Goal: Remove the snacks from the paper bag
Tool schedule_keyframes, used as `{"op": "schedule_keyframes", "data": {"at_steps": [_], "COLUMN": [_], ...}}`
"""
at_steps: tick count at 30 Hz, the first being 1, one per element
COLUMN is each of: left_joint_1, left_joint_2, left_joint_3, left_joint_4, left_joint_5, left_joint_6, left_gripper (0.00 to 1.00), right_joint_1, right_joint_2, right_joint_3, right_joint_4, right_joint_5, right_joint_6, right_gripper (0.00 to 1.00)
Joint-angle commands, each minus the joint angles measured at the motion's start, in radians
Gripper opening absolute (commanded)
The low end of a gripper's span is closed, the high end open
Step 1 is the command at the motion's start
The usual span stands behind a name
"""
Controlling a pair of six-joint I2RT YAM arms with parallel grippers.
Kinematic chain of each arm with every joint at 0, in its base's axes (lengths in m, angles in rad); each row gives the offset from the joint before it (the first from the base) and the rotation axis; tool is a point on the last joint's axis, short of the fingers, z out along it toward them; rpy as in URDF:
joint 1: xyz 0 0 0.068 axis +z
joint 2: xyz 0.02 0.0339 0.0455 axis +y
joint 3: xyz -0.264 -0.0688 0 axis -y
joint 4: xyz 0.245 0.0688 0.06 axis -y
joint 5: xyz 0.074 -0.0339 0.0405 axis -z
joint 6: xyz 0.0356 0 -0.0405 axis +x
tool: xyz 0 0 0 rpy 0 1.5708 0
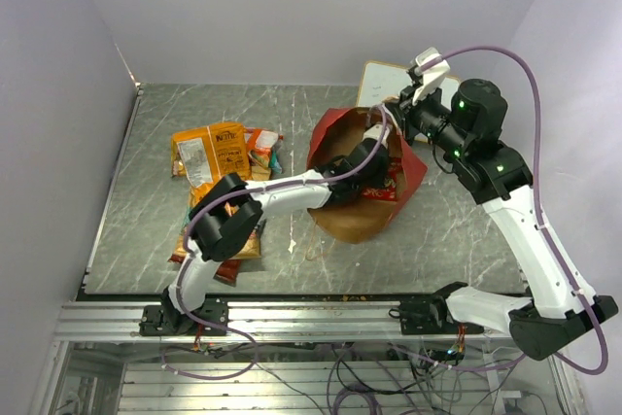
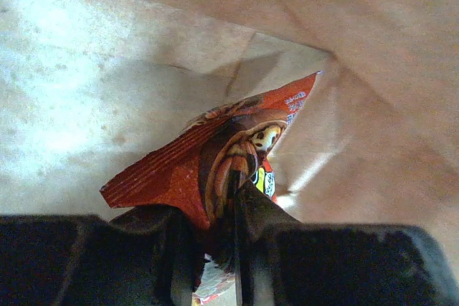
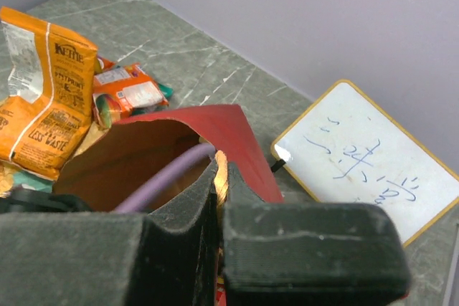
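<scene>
The red paper bag [image 1: 335,133] lies open on the table, brown inside [image 3: 136,155]. My left gripper [image 1: 374,148] reaches inside it and is shut on a red chip bag [image 2: 215,159], against the brown bag wall [image 2: 107,84]. My right gripper [image 1: 397,109] is shut on the bag's cord handle [image 3: 221,177] at its rim and holds the mouth up. Snacks lie on the table left of the bag: a tan-orange chip bag [image 1: 209,155] [image 3: 43,91], a small orange-teal pack [image 1: 262,148] [image 3: 129,94], and red packets [image 1: 219,250] under the left arm.
A small whiteboard [image 3: 366,155] with blue writing lies at the back right, right behind the bag; it also shows in the top view [image 1: 384,80]. A purple cable [image 3: 158,184] runs into the bag. Grey walls close in the back and sides.
</scene>
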Motion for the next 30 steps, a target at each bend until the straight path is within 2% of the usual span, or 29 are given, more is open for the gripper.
{"op": "schedule_keyframes", "data": {"at_steps": [1, 11, 18, 21, 24, 30], "left_joint_1": [-0.006, -0.030, -0.044, -0.044, -0.043, -0.042], "left_joint_2": [-0.124, -0.371, -0.592, -0.671, -0.750, -0.830], "left_joint_3": [-0.026, -0.106, -0.163, -0.158, -0.126, 0.029], "left_joint_4": [-0.139, -0.319, -0.382, -0.432, -0.480, -0.614], "left_joint_5": [0.054, 0.197, 0.224, 0.180, 0.107, -0.059], "left_joint_6": [-0.019, 0.044, 0.090, 0.081, 0.080, 0.096], "left_gripper": [0.17, 0.15, 0.16, 0.14, 0.08, 0.07], "right_joint_1": [0.006, 0.006, 0.006, 0.006, 0.006, 0.006], "right_joint_2": [-0.043, -0.101, -0.109, -0.107, -0.113, -0.128], "right_joint_3": [-0.043, -0.176, -0.190, -0.184, -0.181, -0.180], "right_joint_4": [0.042, 0.091, 0.082, 0.066, 0.054, 0.022], "right_joint_5": [0.052, 0.077, 0.113, 0.123, 0.122, 0.127], "right_joint_6": [0.011, 0.076, 0.086, 0.078, 0.075, 0.070], "right_gripper": [0.00, 0.00, 0.00, 0.00, 0.00, 0.00]}}
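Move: Already pinching the red snack bag deep inside the paper bag, the left hand has the orange chip bag on the snack pile some 43 cm to its left, 5 cm ahead and 9 cm below. An orange-white packet lies about 33 cm left, 10 cm ahead; a gold bag about 42 cm left, 14 cm back, both some 10 cm below. The right hand, gripping the handle, has the red snack bag about 30 cm beneath it, straight below. Pulling the pinched red snack bag up about 24 cm out of the paper bag's mouth, the left hand also goes some 14 cm left and 12 cm back, steepening its climb later; its wrist turns clockwise, then partly returns, fingers keeping their hold. The right hand, still shut on the handle, sinks a few centimetres, then stays at that height. ##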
